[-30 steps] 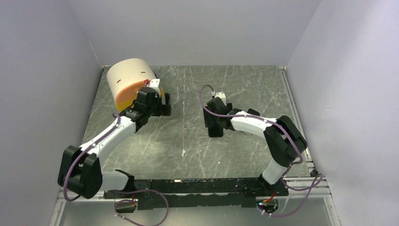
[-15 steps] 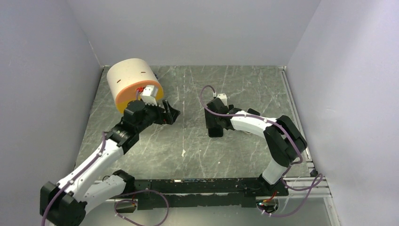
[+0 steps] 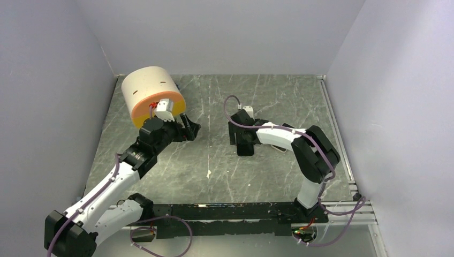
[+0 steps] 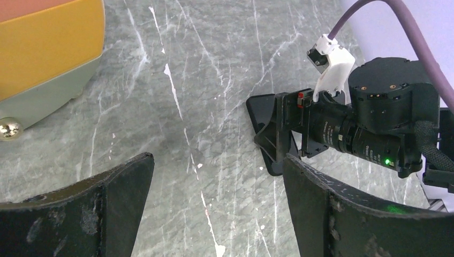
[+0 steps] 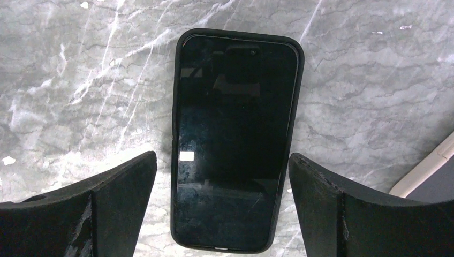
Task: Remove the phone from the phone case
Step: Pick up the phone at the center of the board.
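The phone (image 5: 235, 139), dark screen up, sits in its black case (image 5: 175, 160) flat on the grey marble table. My right gripper (image 5: 222, 203) is open just above it, one finger on each side of the phone's near end, not touching. In the top view the right gripper (image 3: 242, 140) covers the phone. My left gripper (image 3: 190, 128) is open and empty to the left, above bare table. In the left wrist view (image 4: 217, 203) its fingers frame the table, with the right arm's wrist (image 4: 375, 128) ahead.
A cream cylinder with an orange face (image 3: 150, 96) lies at the back left, close behind the left wrist; it also shows in the left wrist view (image 4: 48, 48). White walls enclose the table. A rail (image 3: 336, 134) runs along the right edge.
My left arm has raised and turned its gripper, which stays near the cylinder. My right gripper has barely moved.
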You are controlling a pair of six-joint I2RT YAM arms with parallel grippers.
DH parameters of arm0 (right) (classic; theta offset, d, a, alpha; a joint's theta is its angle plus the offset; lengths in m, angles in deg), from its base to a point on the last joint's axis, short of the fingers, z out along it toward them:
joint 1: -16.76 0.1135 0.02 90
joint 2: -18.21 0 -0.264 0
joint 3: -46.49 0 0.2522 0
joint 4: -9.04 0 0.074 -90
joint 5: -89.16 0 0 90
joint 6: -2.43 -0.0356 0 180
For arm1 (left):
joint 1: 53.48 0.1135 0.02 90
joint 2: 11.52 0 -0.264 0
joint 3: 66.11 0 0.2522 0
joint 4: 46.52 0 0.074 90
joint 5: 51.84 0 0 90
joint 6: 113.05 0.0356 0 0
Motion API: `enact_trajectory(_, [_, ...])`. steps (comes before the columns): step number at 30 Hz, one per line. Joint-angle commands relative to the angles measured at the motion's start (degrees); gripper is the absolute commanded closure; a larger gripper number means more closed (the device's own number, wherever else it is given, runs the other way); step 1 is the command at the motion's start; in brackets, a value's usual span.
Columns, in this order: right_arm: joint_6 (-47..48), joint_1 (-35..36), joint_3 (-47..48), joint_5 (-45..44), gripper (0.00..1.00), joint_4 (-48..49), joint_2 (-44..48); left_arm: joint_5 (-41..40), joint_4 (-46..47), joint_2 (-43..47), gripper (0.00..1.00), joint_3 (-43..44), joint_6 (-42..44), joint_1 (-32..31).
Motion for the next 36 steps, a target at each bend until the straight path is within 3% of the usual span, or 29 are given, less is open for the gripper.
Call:
enact_trajectory(1, [-0.48,0.12,2.68,0.04,0.06,-1.60,-1.99,0.59,1.81,-1.35,0.06,0.43,-0.20,0.01])
enact_trajectory(12, [-1.31,0.24,0.50,0.28,0.15,-1.88,-3.10,3.87,0.18,-3.85,0.06,2.52,-1.41,0.02])
enact_trajectory(15, [-0.87,1.15,-0.20,0.62,0.29,-1.06,-2.63,4.51,-0.84,-5.00,0.06,3.53,-2.61,0.00])
enact_trajectory(17, [-0.39,2.16,-1.73,1.03,0.48,1.17,-1.03,5.38,-2.04,-6.42,0.06,4.56,-3.75,0.01])
enact_trajectory(19, [-0.33,3.12,-3.69,2.20,0.61,4.16,1.18,6.18,-2.84,-7.71,0.06,5.40,-4.99,0.06])
enact_trajectory(28, [-2.31,4.10,-15.40,13.23,0.80,25.17,12.31,13.25,2.69,-12.45,0.06,3.62,-9.40,0.02])
enact_trajectory(36, [-5.68,4.28,-23.91,20.67,0.93,42.85,14.39,18.55,7.37,-18.57,0.06,1.61,-14.70,0.01])
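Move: The cased phone lies flat under the right hand's open fingers, its middle about 1 cm ahead of them, 1 cm to the right and some 2 cm below. A white-edged phone lies about 16 cm to the right of that hand and 3 cm farther out, at the same depth. From the left hand, the cased phone lies about 5 cm ahead, 19 cm to the right and 21 cm down. Sinking about 1 cm, the right hand closes its fingers part way and pinches the cased phone by its two long edges, then draws it back and to the left, about 5 cm each way. It rises slightly while rolling its left side up some 20 degrees and turning counter-clockwise. The left hand, fingers wide open, moves right and down towards the phone, tipping downward. ##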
